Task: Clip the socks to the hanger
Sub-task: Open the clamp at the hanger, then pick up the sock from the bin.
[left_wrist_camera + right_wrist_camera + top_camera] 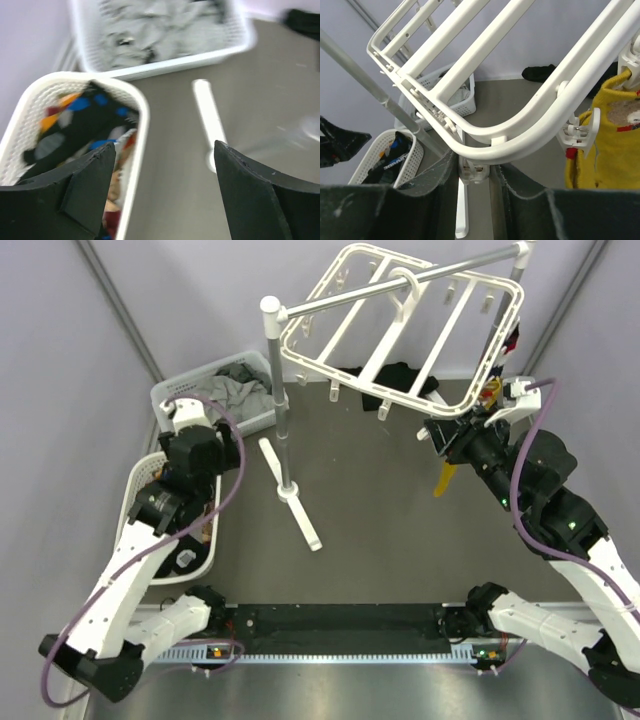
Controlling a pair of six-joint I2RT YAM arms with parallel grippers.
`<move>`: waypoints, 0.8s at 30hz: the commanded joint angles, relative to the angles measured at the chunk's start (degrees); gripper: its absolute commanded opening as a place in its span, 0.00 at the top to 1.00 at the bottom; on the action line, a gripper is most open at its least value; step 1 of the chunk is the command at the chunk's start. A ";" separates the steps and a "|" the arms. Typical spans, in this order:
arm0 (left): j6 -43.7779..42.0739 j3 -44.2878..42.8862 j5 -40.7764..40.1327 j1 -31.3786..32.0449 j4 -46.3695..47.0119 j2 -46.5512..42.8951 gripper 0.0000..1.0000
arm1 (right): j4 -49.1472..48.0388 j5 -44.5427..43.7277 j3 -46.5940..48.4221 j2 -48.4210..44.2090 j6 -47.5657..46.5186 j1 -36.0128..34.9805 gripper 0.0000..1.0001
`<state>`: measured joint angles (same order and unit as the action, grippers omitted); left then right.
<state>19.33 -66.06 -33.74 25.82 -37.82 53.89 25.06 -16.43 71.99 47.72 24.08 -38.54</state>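
The white hanger hangs from the grey pole. My right gripper is under its near right corner, shut on one dangling white clip, which sits squeezed between the two fingers below the frame's curved corner. A yellow-orange sock hangs from the neighbouring clip; it also shows in the top view. My left gripper is open and empty, above the rim of the white basket that holds several socks, dark ones with blue marks and multicoloured ones.
The grey pole rack with its white foot stands mid-table. A second white basket of pale grey cloths sits at the back left. A black garment lies on the table behind the hanger.
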 commanded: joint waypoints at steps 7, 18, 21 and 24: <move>-3.07 4.18 17.38 -28.18 10.91 13.25 0.19 | -0.63 0.78 -1.32 -1.23 -3.68 0.14 1.00; -6.85 5.77 19.50 -34.69 20.15 32.15 0.34 | -0.98 1.75 -2.29 -1.76 -4.48 0.22 1.00; -6.33 6.21 19.67 -36.10 21.91 35.40 0.39 | -0.89 1.57 -2.38 -1.58 -5.00 0.22 1.00; -6.15 6.12 20.46 -36.37 22.97 37.60 0.45 | -0.45 1.31 -2.55 -1.50 -5.44 0.22 1.00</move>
<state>13.47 -60.20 -14.33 -9.54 -20.51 89.82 24.34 -15.79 70.04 46.17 20.97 -38.54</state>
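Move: The black sock with blue patches lies in the sock basket about 10 cm ahead of my left hand, 15 cm to its left and 27 cm below. The striped sock is roughly 5 cm farther out and 4 cm left of it. The grey-clothes basket is some 30 cm ahead of my left hand and 4 cm left, equally low. The clamp sits between my right fingertips; the yellow sock hangs about 10 cm right of it, 5 cm farther out and 6 cm lower. I sink my left hand some 20 cm into the near space over the sock basket while carrying it about 14 cm left and 9 cm forward, the sideways sweep mostly first, towards the black sock. I tip the fingers down by nearly 30 degrees, turn the hand a little counter-clockwise and narrow the open fingers partway. My right hand stays put, keeping its squeeze on the hanger's clamp. ##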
